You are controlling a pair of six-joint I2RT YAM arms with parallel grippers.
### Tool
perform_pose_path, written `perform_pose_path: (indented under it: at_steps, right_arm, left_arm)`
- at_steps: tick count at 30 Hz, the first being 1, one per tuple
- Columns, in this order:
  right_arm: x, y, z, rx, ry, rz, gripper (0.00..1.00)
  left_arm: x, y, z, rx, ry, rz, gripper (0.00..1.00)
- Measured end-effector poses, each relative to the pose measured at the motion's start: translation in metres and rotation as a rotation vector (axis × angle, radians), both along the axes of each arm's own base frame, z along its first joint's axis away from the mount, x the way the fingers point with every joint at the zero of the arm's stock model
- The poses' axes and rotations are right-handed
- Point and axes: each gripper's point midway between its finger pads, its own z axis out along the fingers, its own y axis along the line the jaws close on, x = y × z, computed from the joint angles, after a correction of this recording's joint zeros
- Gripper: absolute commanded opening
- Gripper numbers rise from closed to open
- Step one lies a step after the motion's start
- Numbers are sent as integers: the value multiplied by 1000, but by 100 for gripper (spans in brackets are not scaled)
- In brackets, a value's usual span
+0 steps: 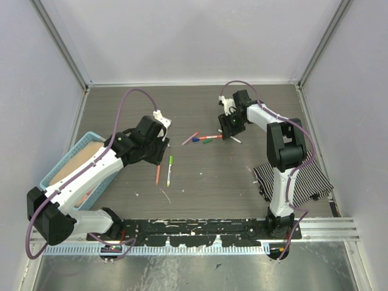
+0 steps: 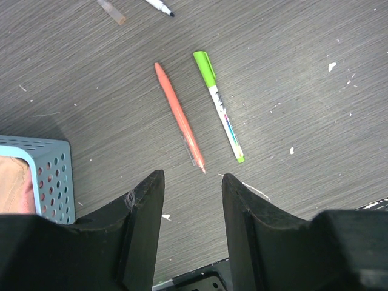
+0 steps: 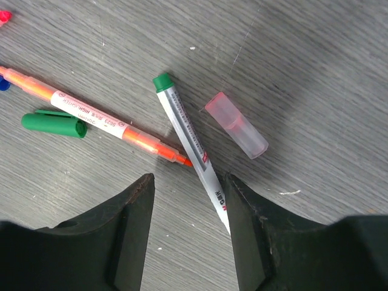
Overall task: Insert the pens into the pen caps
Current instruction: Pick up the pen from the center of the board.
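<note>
An all-orange pen (image 2: 179, 115) and a white pen with a lime-green cap (image 2: 219, 106) lie side by side on the table, just ahead of my open left gripper (image 2: 193, 179), which holds nothing. In the top view they lie at the orange pen (image 1: 157, 174) and the green one (image 1: 170, 170). My right gripper (image 3: 189, 182) hangs open over a white pen with a green end (image 3: 191, 142), whose lower part runs along the right finger's inner face. Next to it lie an uncapped orange highlighter (image 3: 103, 121), a green cap (image 3: 53, 124) and a clear pink cap (image 3: 236, 124).
A light blue perforated basket (image 1: 63, 163) stands at the left, close to the left arm. A striped cloth (image 1: 291, 176) lies at the right near the right arm's base. A dark-tipped pen (image 2: 160, 7) and a clear cap (image 2: 112, 11) lie further out.
</note>
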Motion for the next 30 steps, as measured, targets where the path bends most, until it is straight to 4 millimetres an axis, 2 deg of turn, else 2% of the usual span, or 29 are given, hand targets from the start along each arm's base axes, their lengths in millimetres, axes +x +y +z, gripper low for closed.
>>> perform_pose_path:
  at_steps: [30]
  right_arm:
    - [-10,2,-6,-57,20,30,24]
  left_arm:
    - [-1,-1,-1,-10,11,-4,49]
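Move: The middle of the white green-ended pen lies about 2 cm ahead of the right hand and 1 cm below it; its rear half already runs between the open fingers, closer to the right one. The orange pen's middle is some 8 cm to the hand's left and 2 cm ahead, the green cap about 9 cm left and level with the hand, and the pink cap roughly 5 cm ahead. From the left hand the white pen lies about 15 cm ahead, 27 cm to the right and 15 cm lower. The right hand eases about 1 cm back along the rear half of the white pen and sinks about half a centimetre towards the table, its wrist tilting only a few degrees. Meanwhile its fingers close steadily from a bit over half open to about a quarter, the right finger pushing the pen's rear end across to the left until both fingertips pinch the barrel behind its middle, right beside the orange pen's tip. ##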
